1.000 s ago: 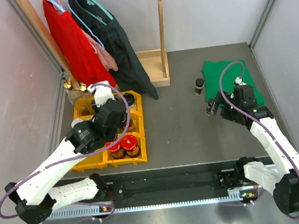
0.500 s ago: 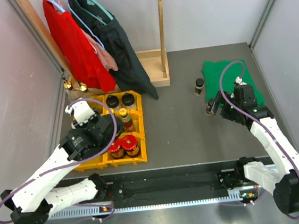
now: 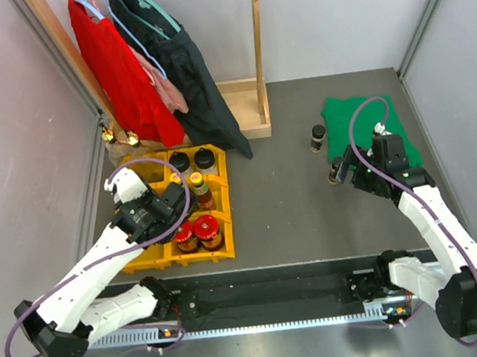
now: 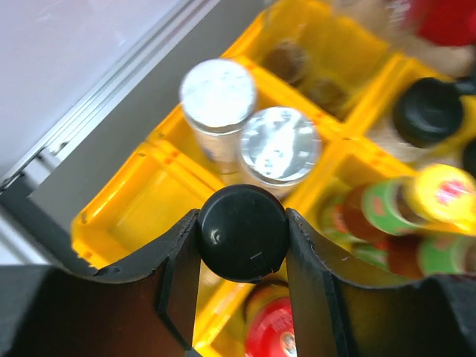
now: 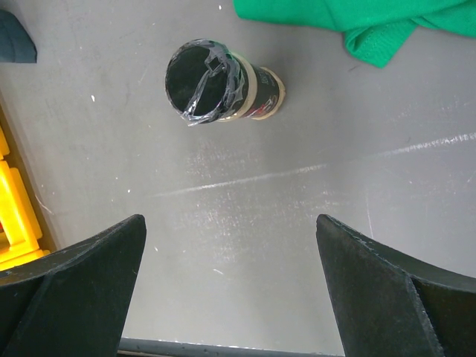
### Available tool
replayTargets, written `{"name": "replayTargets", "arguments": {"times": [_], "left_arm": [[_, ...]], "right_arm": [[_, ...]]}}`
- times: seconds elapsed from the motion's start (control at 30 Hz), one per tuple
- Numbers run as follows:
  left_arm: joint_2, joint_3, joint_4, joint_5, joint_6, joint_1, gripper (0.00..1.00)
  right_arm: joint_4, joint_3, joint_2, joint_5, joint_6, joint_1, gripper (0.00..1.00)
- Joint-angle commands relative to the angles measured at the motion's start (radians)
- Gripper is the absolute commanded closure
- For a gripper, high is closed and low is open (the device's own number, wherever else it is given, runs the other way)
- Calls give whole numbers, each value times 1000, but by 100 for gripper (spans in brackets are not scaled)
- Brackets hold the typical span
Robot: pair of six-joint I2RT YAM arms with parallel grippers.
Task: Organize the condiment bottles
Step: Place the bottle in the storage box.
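Note:
My left gripper is shut on a black-capped jar and holds it above the yellow tray. Under it stand two silver-lidded canisters, a red-lidded jar, a yellow-capped sauce bottle and another black-capped jar. From above, the left gripper hangs over the tray's left half. My right gripper is open above bare table, and a black-capped bottle stands just beyond its fingers. Two small dark bottles stand by the right gripper.
A green cloth lies on the table at the back right, behind the right gripper. Red and dark garments hang from a wooden rack whose base stands behind the tray. Grey walls close in both sides.
The left arm has swung from the tray's back right to its left side and nearer me, still holding the black-capped jar. The right arm has not moved.

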Motion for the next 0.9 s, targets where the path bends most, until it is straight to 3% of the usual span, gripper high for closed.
{"name": "replayTargets", "arguments": {"times": [0.0, 0.13, 0.27, 0.87], "left_arm": [[-31, -70, 152, 71, 165, 130, 100], [-89, -131, 272, 156, 275, 235, 100], [-112, -168, 294, 175, 277, 279, 100], [-114, -360, 392, 253, 177, 283, 100]], "right_arm": [[40, 35, 1, -8, 0, -11, 4], [38, 36, 3, -6, 0, -12, 4], [40, 35, 7, -3, 0, -12, 4], [40, 38, 21, -1, -2, -11, 4]]}}
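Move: The left hand holds the black-capped bottle; the empty front-left compartment of the storage box lies about 7 cm to its left, 2 cm back and some 18 cm below. The two silver-lidded jars stand roughly 6 cm ahead and 5 cm left, the yellow-capped bottles 6 cm ahead and 5 cm right, the red-lidded jars 2 cm back and 6 cm right. From the idle right hand the compartment is about 48 cm left and 6 cm back. Keeping its pinch on the black-capped bottle, the left hand slants left and down past the silver-lidded jars, about 3.5 cm sideways, then sinks almost straight towards the empty compartment, some 10 cm lower in all. The fingers stay shut on the bottle and tip down by about 10 degrees. ##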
